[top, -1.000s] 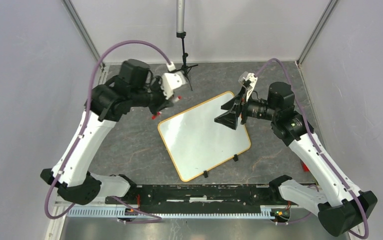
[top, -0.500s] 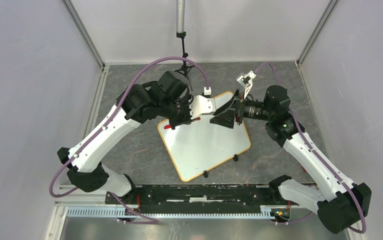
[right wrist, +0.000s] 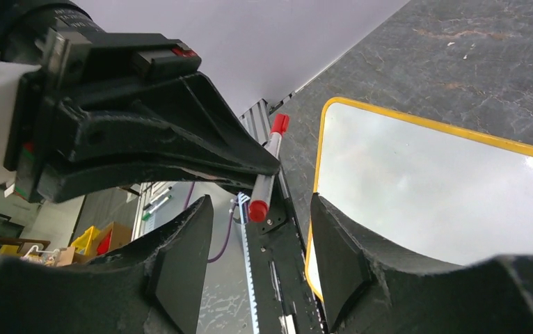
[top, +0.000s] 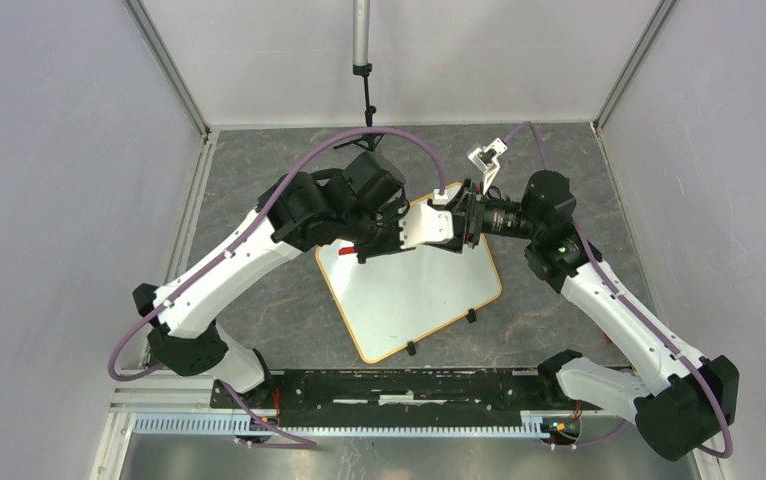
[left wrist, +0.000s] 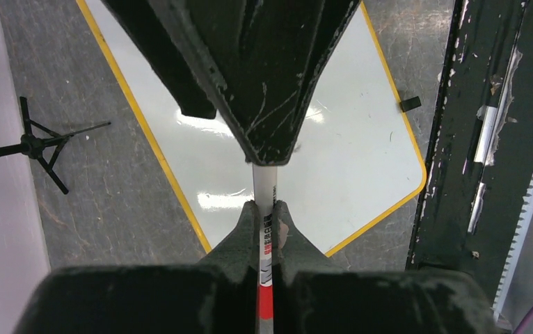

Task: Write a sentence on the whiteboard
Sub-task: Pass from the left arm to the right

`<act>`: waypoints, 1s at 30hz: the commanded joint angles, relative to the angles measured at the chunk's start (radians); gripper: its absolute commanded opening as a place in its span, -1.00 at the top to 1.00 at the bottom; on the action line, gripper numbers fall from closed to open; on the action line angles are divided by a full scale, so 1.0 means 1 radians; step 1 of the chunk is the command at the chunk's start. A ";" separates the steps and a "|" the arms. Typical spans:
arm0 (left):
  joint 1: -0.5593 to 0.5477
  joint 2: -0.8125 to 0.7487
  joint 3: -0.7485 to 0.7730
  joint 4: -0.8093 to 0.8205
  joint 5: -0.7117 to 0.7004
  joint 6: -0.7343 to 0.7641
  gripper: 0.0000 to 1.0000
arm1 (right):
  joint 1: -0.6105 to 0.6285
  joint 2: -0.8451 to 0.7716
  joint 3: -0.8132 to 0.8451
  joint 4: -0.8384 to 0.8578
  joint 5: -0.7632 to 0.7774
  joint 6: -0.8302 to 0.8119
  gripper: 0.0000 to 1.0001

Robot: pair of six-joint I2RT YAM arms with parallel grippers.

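The whiteboard (top: 409,290) lies flat mid-table, orange-framed, and no sentence shows on its white surface (left wrist: 347,153). My left gripper (left wrist: 266,207) is shut on a white marker (left wrist: 265,184) with red ends and holds it above the board's far edge (top: 437,232). My right gripper (right wrist: 260,236) faces it from the right (top: 462,218). Its jaws stand open on either side of the marker's red cap end (right wrist: 258,209) without touching it. In the left wrist view the marker's front part is hidden behind the right fingers (left wrist: 264,83).
A small black tripod stand (top: 364,90) rises at the back of the table (left wrist: 37,146). A black rail (top: 389,385) runs along the near edge. Two black clip feet (top: 472,316) sit on the board's near side. Grey walls enclose the table.
My left arm has swung from the back left across the board, carrying the marker up to the right gripper. The right gripper's jaws have narrowed around the marker's end.
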 commanded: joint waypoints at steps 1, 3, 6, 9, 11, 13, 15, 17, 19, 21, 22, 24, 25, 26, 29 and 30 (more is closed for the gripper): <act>-0.019 0.020 0.049 0.000 -0.050 0.044 0.95 | 0.015 0.000 -0.015 0.047 0.005 0.006 -0.17; -0.020 0.029 0.057 -0.001 -0.053 0.042 0.95 | 0.021 0.004 -0.017 0.026 0.020 -0.013 -0.15; -0.028 0.034 0.069 -0.001 -0.046 0.039 0.95 | 0.030 0.009 -0.030 0.016 0.031 -0.021 -0.10; -0.034 0.040 0.074 -0.001 -0.044 0.037 0.95 | 0.039 0.015 -0.037 0.015 0.037 -0.026 -0.04; -0.035 0.042 0.073 -0.001 -0.041 0.034 0.95 | 0.042 0.020 -0.035 0.015 0.039 -0.029 0.02; -0.038 0.046 0.068 -0.001 -0.037 0.033 0.95 | 0.043 0.023 -0.032 0.015 0.040 -0.031 0.12; -0.041 0.049 0.066 -0.001 -0.039 0.033 0.95 | 0.045 0.025 -0.031 0.015 0.044 -0.030 0.18; -0.044 0.053 0.066 -0.002 -0.041 0.033 0.95 | 0.045 0.027 -0.033 0.018 0.045 -0.030 0.20; -0.046 0.057 0.065 -0.003 -0.040 0.031 0.95 | 0.047 0.031 -0.034 0.021 0.047 -0.028 0.25; -0.048 0.061 0.069 -0.001 -0.043 0.027 0.95 | 0.050 0.034 -0.035 0.025 0.045 -0.027 0.35; -0.048 0.063 0.073 -0.001 -0.045 0.027 0.95 | 0.051 0.035 -0.035 0.025 0.044 -0.025 0.49; -0.048 0.065 0.074 -0.001 -0.053 0.026 0.95 | 0.053 0.036 -0.035 0.031 0.039 -0.027 0.91; -0.047 0.065 0.073 -0.001 -0.066 0.023 0.95 | 0.053 0.034 -0.034 0.029 0.039 -0.029 1.00; -0.047 0.067 0.074 -0.003 -0.095 0.012 0.90 | 0.053 0.034 -0.028 0.022 0.039 -0.038 1.00; -0.032 0.057 0.073 -0.026 -0.124 -0.027 0.05 | 0.045 0.027 0.001 -0.019 0.038 -0.076 1.00; -0.008 0.044 0.073 -0.033 -0.092 -0.040 -0.33 | 0.037 0.024 0.016 -0.047 0.038 -0.098 1.00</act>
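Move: The marker is still pinched near its middle in the left hand and lies roughly left to right. From the right hand, whose open fingers point left, its middle is some 7 cm to the left, 1 cm back and 2 cm lower. The right fingertips wait about 7 cm to the left hand's right and 2 cm above it. The whiteboard's middle is about 12 cm ahead of the right hand, 4 cm left and 33 cm below. The right hand's fingers close on the marker's free right-hand end and pinch it, after the hand sinks about 2.5 cm and eases roughly 1 cm left, its wrist almost unturned. The left hand holds the marker nearly still, drifting about 1 cm right, down and forward, then opens its fingers at the very end and lets go. ##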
